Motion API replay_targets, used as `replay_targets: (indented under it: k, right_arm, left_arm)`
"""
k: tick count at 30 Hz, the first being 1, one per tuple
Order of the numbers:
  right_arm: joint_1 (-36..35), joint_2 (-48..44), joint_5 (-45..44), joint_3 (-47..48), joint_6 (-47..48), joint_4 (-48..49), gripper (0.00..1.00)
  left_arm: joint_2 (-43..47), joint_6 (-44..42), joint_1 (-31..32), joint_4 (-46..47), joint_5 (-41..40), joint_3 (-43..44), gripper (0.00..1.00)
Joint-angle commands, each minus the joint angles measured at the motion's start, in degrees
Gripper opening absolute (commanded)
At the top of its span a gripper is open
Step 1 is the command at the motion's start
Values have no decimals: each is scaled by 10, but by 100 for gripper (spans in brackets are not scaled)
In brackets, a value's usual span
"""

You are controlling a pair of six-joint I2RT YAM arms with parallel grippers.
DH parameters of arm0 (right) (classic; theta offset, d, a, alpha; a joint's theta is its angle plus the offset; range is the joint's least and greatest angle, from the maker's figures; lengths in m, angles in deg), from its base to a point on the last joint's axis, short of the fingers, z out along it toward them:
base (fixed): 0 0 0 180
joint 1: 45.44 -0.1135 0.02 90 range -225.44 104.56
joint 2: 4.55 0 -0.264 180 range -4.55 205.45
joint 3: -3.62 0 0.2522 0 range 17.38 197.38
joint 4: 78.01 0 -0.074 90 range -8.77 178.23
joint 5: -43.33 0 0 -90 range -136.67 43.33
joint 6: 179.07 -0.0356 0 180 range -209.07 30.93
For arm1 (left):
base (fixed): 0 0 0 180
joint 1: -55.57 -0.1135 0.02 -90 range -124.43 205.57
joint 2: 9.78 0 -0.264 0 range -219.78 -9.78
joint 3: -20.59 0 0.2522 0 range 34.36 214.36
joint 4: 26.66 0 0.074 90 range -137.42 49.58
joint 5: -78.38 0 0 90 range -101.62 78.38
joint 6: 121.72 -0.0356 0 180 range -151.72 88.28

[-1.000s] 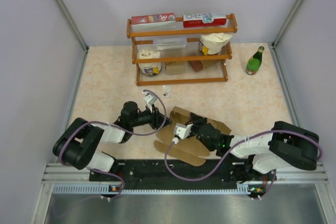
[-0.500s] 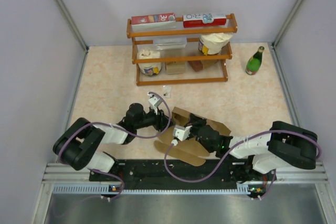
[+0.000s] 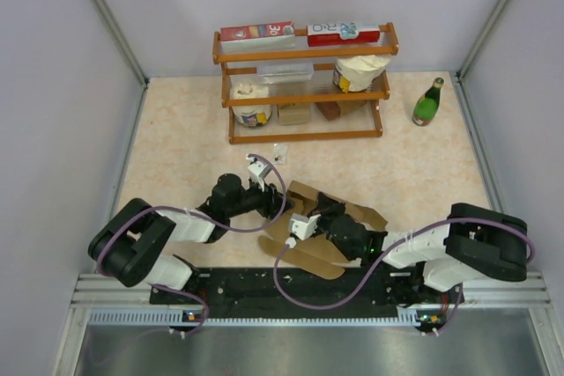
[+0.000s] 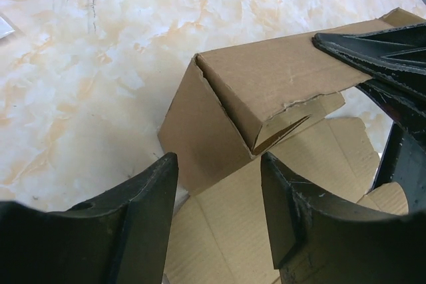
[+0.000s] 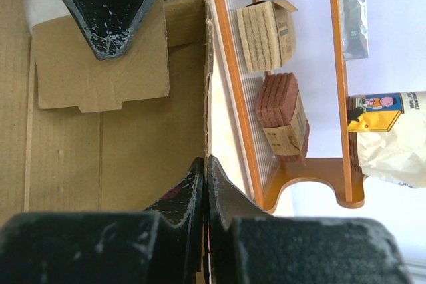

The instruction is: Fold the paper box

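Note:
The paper box (image 3: 310, 255) is plain brown cardboard, half folded, lying on the marble table between the two arms. In the left wrist view one raised corner of the paper box (image 4: 259, 91) stands upright over a flat panel. My left gripper (image 3: 279, 202) is open at the box's left end, its jaws (image 4: 219, 164) astride the flat panel with nothing pinched. My right gripper (image 3: 319, 209) is shut on the thin upright wall of the paper box (image 5: 126, 138), whose edge runs straight between the fingertips (image 5: 206, 161).
A wooden shelf (image 3: 304, 85) with red-and-white cartons, tubs and sponges stands at the back. A green bottle (image 3: 428, 102) is at the back right. A small clear packet (image 3: 280, 154) lies in front of the shelf. Grey walls close in both sides.
My left gripper has stayed at the box, and its jaws have spread wider. The right gripper has stayed shut on the box wall, shifting slightly left.

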Motion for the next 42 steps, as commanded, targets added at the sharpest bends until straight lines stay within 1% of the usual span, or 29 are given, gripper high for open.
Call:
replay_targets:
  k: [1, 7, 15, 19, 26, 31, 36, 42]
  right_arm:
    - [-17, 23, -6, -6, -11, -20, 0]
    - [-32, 62, -41, -3, 21, 22, 0]
    - [-56, 136, -91, -12, 80, 139, 0]
    - [-67, 162, -101, -17, 99, 182, 4]
    - [-77, 166, -107, -21, 94, 184, 19]
    - [-81, 163, -110, -22, 87, 190, 27]
    - [-81, 152, -102, -18, 76, 184, 32]
    - [-81, 132, -90, -10, 43, 136, 33]
  left_arm:
    - [7, -10, 3, 33, -9, -2, 58]
    - [8, -9, 6, 39, -18, -9, 59]
    - [3, -9, 9, 41, -19, -9, 59]
    - [0, -8, 10, 42, -23, -8, 59]
    - [-9, -8, 13, 40, -31, -2, 59]
    - [-12, -12, 21, 28, -48, 5, 59]
    - [-12, -14, 36, 15, -91, 10, 59]
    - [-9, -19, 62, -2, -173, 16, 57]
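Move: The far panel of the paper box is already pinched at its edge in my right fingers, with its middle practically at the hand. The left end flap stands about 7 cm to the left of that hand and a little lower, and the near flap lies some 15 cm back, 3 cm left, 8 cm down. From my half-open left hand the end flap is about 2 cm ahead and 2 cm right; the clear bag lies 14 cm ahead, 1 cm left. I draw my right hand down and back about 2 cm, tilting its fingertips up some 10 degrees, to bend the far panel over towards my side; partway through I loosen the pinch and open to about a third, the panel's edge still between the fingers. My left hand waits half open around the box's left corner, then sinks about 1.5 cm. ##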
